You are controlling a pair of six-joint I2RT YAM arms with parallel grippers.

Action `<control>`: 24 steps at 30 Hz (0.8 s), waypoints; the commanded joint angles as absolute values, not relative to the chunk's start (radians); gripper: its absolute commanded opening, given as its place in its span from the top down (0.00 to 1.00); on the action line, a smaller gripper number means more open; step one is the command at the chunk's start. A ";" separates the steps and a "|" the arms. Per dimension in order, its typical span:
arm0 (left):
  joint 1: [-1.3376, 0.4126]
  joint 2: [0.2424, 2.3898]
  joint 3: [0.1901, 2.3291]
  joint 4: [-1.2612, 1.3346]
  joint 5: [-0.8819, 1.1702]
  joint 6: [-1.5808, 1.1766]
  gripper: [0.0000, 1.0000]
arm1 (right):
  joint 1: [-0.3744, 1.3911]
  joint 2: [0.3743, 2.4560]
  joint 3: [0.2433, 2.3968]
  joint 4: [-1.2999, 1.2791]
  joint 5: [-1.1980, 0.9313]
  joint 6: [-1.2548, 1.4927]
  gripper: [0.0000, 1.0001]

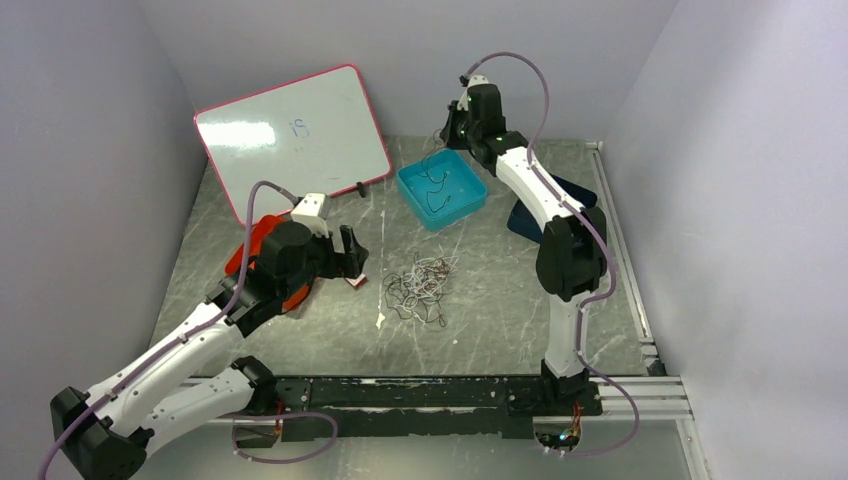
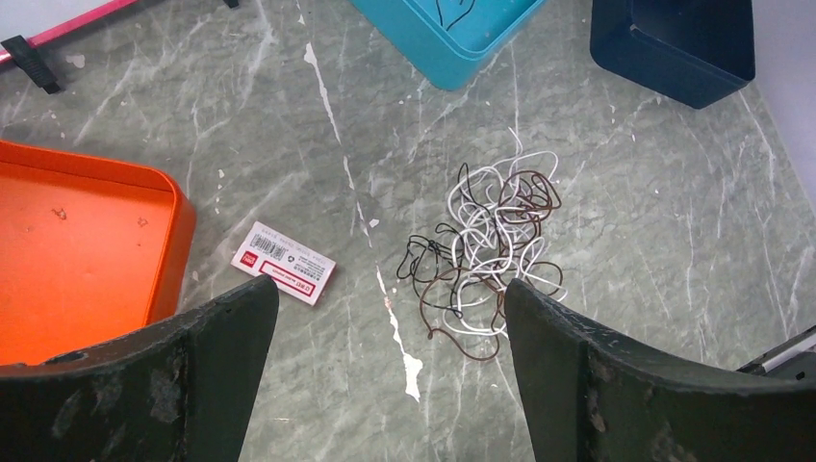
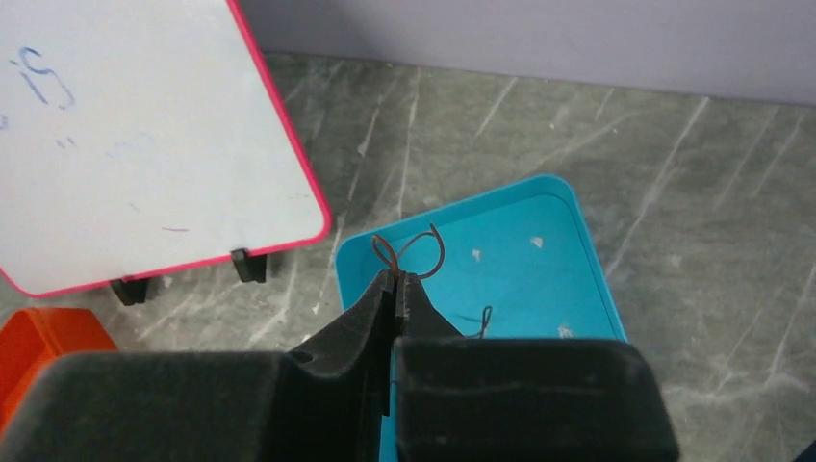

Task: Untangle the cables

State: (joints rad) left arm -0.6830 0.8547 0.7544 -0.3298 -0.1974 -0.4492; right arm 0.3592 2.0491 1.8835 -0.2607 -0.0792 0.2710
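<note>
A loose tangle of white, black and brown cables (image 1: 420, 288) lies on the grey table; in the left wrist view the cables (image 2: 491, 245) sit just ahead of the right finger. My left gripper (image 2: 390, 289) hovers above the table to the left of the tangle, open wide with nothing between its fingers; from above the left gripper (image 1: 350, 262) is seen beside the pile. Over the teal tray (image 3: 539, 279), my right gripper (image 3: 397, 277) is shut on a thin brown cable (image 3: 442, 255) whose loops stick out past the fingertips. Other dark cables (image 1: 436, 188) lie inside that tray.
A red-framed whiteboard (image 1: 290, 135) leans at the back left. An orange tray (image 2: 77, 250) sits beneath my left arm, with a small white and red label card (image 2: 284, 263) beside it. A navy bin (image 2: 674, 43) stands right of the teal tray (image 1: 470, 205).
</note>
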 commanded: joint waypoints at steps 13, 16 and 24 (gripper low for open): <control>-0.678 0.896 0.758 -0.307 -0.146 -0.427 0.07 | 0.352 2.046 1.789 -0.406 0.062 0.215 0.60; -0.678 0.908 0.765 -0.302 -0.137 -0.418 0.07 | 0.352 1.991 1.785 -0.412 0.092 0.204 0.52; -0.678 0.934 0.760 -0.263 -0.084 -0.422 0.07 | 0.375 1.751 1.576 -0.417 -0.136 0.213 0.51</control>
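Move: The right hand still holds the dark cable above the far half of the teal bin, whose middle lies about 6 cm back, straight below by some 19 cm. The navy bin stands roughly 26 cm to its right and 11 cm back; the tangled pile is about 31 cm back and 5 cm left. From the left hand, the teal bin lies some 24 cm ahead, 18 cm right and 18 cm down. The right hand sinks about 7 cm over the bin, releases the dark cable, then draws back, rising slightly. ##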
